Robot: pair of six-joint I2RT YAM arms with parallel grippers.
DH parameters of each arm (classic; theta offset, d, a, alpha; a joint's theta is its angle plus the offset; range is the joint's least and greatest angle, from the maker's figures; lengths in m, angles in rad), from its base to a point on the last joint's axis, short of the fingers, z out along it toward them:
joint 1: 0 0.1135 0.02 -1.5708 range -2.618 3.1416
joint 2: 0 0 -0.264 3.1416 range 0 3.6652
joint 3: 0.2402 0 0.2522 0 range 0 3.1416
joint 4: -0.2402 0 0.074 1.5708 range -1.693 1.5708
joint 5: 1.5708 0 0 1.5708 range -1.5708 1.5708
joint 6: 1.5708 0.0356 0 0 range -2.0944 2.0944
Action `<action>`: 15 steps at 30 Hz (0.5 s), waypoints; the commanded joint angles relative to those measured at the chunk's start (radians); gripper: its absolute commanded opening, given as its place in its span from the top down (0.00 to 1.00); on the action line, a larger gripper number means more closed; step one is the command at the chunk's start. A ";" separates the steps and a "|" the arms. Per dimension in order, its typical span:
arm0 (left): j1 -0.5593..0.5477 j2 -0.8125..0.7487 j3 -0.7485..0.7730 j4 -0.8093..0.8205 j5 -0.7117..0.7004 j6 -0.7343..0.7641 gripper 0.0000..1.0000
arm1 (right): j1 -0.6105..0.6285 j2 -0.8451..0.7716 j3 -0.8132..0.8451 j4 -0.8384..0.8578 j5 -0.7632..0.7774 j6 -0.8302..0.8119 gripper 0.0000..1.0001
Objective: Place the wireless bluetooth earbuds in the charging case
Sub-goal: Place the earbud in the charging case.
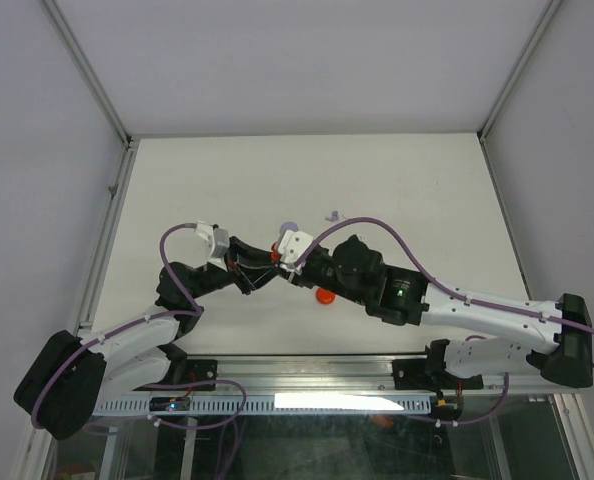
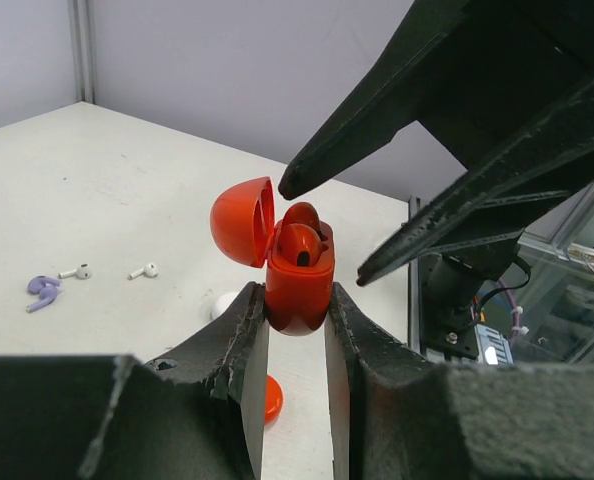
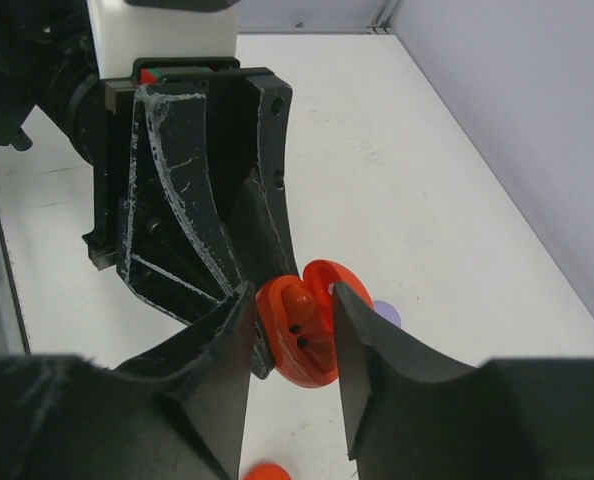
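Note:
A red charging case (image 2: 299, 290) is held upright off the table, with my left gripper (image 2: 297, 300) shut on its lower body. Its lid (image 2: 242, 220) hangs open to the left. Red earbuds (image 3: 299, 320) lie in the case's wells, dark dots showing. My right gripper (image 3: 292, 295) hovers over the case mouth with its jaws apart, one finger on each side of the opening, holding nothing. In the top view both grippers meet at the case (image 1: 276, 256) mid-table. Two white earbuds (image 2: 77, 271) and two lilac earbuds (image 2: 43, 290) lie loose on the table.
A red disc (image 1: 325, 296) lies on the table under the right arm. A lilac disc (image 1: 290, 226) and two small lilac pieces (image 1: 333, 215) lie behind the grippers. A white disc (image 2: 225, 303) sits beside the left fingers. Walls enclose the table on three sides.

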 commanded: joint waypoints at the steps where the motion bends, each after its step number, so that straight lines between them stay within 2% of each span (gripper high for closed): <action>1: -0.008 0.003 0.034 0.064 0.000 0.002 1.00 | 0.008 -0.029 0.054 0.011 -0.026 0.026 0.59; 5: -0.008 0.021 0.014 0.094 -0.004 0.000 1.00 | 0.008 -0.041 0.073 -0.005 -0.012 0.052 0.52; 9: -0.007 0.038 -0.015 0.124 0.001 -0.003 1.00 | -0.009 -0.067 0.079 -0.020 -0.020 0.081 0.40; 12: -0.008 0.045 -0.027 0.134 0.028 -0.008 1.00 | -0.052 -0.075 0.095 -0.066 -0.090 0.106 0.35; 15: -0.008 0.041 -0.031 0.133 0.050 -0.011 1.00 | -0.156 -0.054 0.137 -0.145 -0.260 0.180 0.32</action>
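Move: The open red charging case, with the earbuds in it, is just off the right fingertips: about 2 cm left, 1 cm ahead and 2 cm below that hand. On the table, some 25 cm below, another red case sits about 10 cm right and 3 cm back, and a purple case 13 cm ahead and 1 cm right. The left hand still grips the charging case, whose middle is about 1 cm right of its pads and 1 cm above. The right fingers open wider, then the hand lifts about 2 cm and draws slightly right, away from the case. ##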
